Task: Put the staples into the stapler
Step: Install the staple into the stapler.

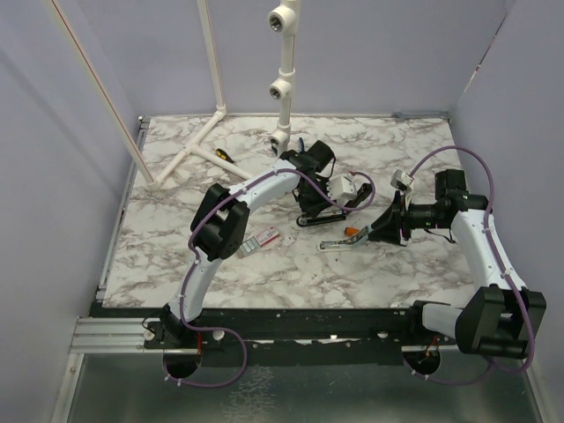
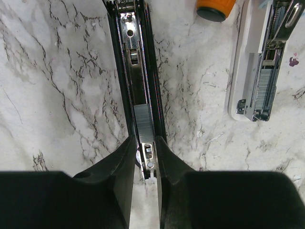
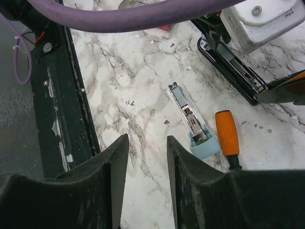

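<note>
The black stapler (image 2: 125, 71) lies open on the marble, its metal channel facing up. A silvery strip of staples (image 2: 143, 121) sits in that channel. My left gripper (image 2: 145, 143) straddles the channel's near end; its jaws stand narrowly open, with a sliver of gap on the left side. From above, the left gripper (image 1: 319, 204) is over the stapler (image 1: 308, 218), and the small white staple box (image 1: 262, 238) lies to its left. My right gripper (image 3: 147, 140) hovers open and empty over bare marble, to the right of the stapler (image 3: 233, 71).
A small, open pale teal and white stapler and an orange-handled screwdriver (image 3: 226, 133) lie between the two grippers. White pipe fittings (image 1: 282, 88) stand at the back. The table's black front rail (image 3: 52, 95) runs along the near edge.
</note>
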Tool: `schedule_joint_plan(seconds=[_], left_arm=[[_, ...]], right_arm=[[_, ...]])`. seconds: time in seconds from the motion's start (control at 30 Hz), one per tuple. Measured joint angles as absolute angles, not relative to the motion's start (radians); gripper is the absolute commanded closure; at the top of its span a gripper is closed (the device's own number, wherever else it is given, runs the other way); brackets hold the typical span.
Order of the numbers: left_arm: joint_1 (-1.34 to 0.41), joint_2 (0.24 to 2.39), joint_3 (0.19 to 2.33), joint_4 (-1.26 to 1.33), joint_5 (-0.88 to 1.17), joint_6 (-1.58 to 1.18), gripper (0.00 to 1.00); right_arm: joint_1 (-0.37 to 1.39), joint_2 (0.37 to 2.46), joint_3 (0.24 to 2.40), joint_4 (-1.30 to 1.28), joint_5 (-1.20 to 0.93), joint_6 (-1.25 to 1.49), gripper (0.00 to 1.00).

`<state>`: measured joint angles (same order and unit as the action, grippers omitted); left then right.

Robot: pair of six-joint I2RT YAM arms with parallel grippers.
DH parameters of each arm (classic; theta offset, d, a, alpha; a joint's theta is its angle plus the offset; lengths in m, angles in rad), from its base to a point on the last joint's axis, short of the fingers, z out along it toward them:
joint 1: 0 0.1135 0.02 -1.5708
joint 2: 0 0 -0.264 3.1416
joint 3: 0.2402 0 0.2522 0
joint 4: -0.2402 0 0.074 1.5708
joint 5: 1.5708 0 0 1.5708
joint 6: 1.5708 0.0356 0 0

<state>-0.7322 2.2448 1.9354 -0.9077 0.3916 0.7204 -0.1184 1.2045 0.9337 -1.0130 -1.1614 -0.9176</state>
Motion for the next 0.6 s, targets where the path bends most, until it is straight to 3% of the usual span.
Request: schedule_joint_plan(seconds=[0.2, 0.43, 0.6], left_arm=[[-0.732, 2.245, 1.935, -0.908, 0.391, 0.723, 0.71], [-0.732, 2.24, 1.927, -0.911, 0.392, 0.727, 0.53], [-0.729, 2.171, 1.832, -0.873, 0.392, 0.726, 0.46]], right_arm=[[-0.118, 1.205, 0.934, -1.013, -1.161, -0.918, 0.58], [-0.118, 1.208, 0.934, -1.013, -1.161, -0.918, 0.58], [-0.118, 1.211, 0.934, -0.996, -1.162, -0.902, 0.53]])
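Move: The left fingertips are right at the nose of the open black stapler, with the staple strip in its magazine about 2 cm to their right and 1 cm below. From this hand the small stapler lies some 7 cm back and 10 cm right, the orange handle about 4 cm back and 13 cm right, and the staple box roughly 6 cm back and 13 cm left. The strip is about 17 cm left, 4 cm ahead and 12 cm below the right hand. The left fingers, pointing down and to the right and already slightly parted at the black stapler's nose, spread to about half open while the hand at first stays in place. Only at the end does the hand back away from the nose and the staple strip, about 1 cm left and 1 cm back towards its base and rising some half a centimetre, with the wrist unturned and nothing held. ##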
